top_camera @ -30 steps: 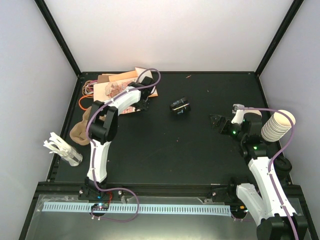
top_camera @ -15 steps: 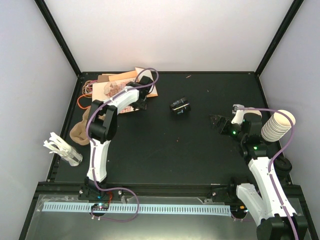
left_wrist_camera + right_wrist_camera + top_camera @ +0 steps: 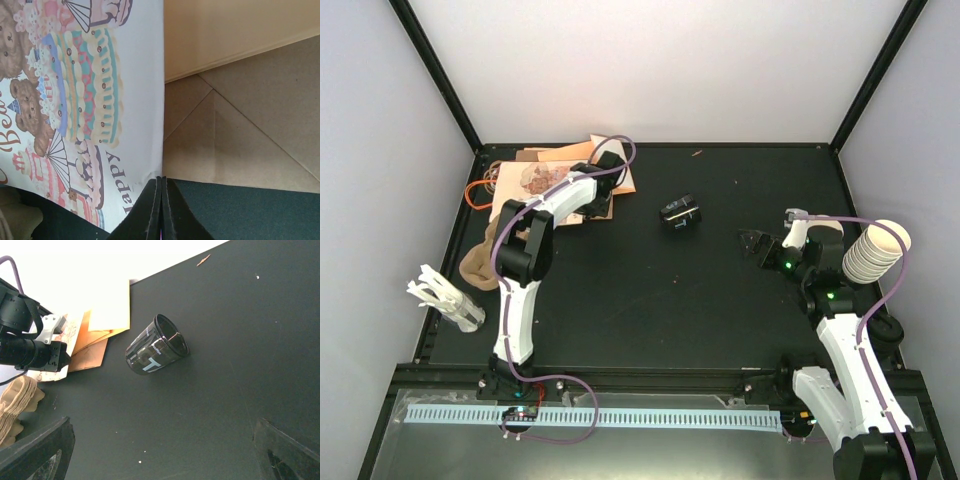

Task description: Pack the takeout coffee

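Note:
The takeout coffee (image 3: 680, 212) shows as a black cup with white "coffee" lettering, lying on its side mid-table; in the right wrist view the cup (image 3: 156, 346) has its open mouth turned to the right. My left gripper (image 3: 598, 208) is at the back left. Its tips (image 3: 162, 182) are pressed together on the lower edge of a white printed paper bag (image 3: 100, 100) that lies over a brown bag (image 3: 260, 115). My right gripper (image 3: 752, 243) stands open and empty to the right of the cup, well short of it, one finger (image 3: 37, 455) low in each corner.
A tall stack of cream cups (image 3: 875, 250) stands at the right edge. Tan cardboard carriers (image 3: 478, 262) and a clear plastic piece (image 3: 445, 295) lie at the left edge. Orange bands (image 3: 480, 190) sit beside the bags. A black roll (image 3: 885, 332) is near the right arm.
My left gripper has gone from open to shut at the bag's edge and shifted slightly up and left, the bags moving a little with it. The right arm and cup have not moved.

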Motion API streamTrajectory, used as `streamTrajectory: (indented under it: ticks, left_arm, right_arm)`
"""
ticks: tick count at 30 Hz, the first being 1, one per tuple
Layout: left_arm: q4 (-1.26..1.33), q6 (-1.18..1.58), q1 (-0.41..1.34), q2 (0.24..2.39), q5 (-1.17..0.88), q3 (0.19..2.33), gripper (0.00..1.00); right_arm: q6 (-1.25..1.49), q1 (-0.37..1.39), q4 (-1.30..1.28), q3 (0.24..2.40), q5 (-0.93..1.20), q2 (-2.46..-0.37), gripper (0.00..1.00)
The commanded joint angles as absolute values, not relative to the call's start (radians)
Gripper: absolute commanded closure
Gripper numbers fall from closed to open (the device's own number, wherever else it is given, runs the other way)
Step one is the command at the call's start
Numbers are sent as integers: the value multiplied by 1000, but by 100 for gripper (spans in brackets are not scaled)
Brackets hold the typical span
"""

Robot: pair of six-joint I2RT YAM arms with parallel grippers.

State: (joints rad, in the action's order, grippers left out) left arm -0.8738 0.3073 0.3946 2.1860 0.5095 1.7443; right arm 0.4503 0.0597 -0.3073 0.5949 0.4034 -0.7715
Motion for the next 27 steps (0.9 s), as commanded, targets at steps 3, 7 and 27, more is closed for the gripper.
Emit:
streamTrajectory:
  ticks: [3,7,27]
  left_arm:
    - [-894,301,394,2114,545,1777,89]
    - [-874,271,397,2130,502,1767,35]
    - [-890,249,407,2264,759,1789,16]
  right_arm:
    - [452,63,-295,627,414,-770,0]
    - [458,63,-287,624,419,-770,0]
    - [462,63,-290,624,420,-765,0]
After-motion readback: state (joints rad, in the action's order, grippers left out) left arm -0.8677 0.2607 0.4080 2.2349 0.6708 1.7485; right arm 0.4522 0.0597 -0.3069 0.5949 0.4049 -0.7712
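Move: At the right edge of the printed paper bag, near its near corner, the left hand's shut fingertips sit barely above the paper; the bag's middle is about 12 cm to the left and 5 cm ahead. The cream bag lies some 12 cm ahead and 6 cm right, and the black coffee cup about 22 cm right, level with the hand. From the idle right hand, the printed bag is roughly 25 cm ahead, 53 cm left and 16 cm lower. Backing off the bag's edge, the left hand rises just over 1 cm, and its shut fingers spread nearly wide. It then goes about 2 cm left and 2 cm down towards the printed bag, its left side rolling up some 10 degrees, so that the open fingers straddle the right edge, one over the print and one over the brown bag beneath. ##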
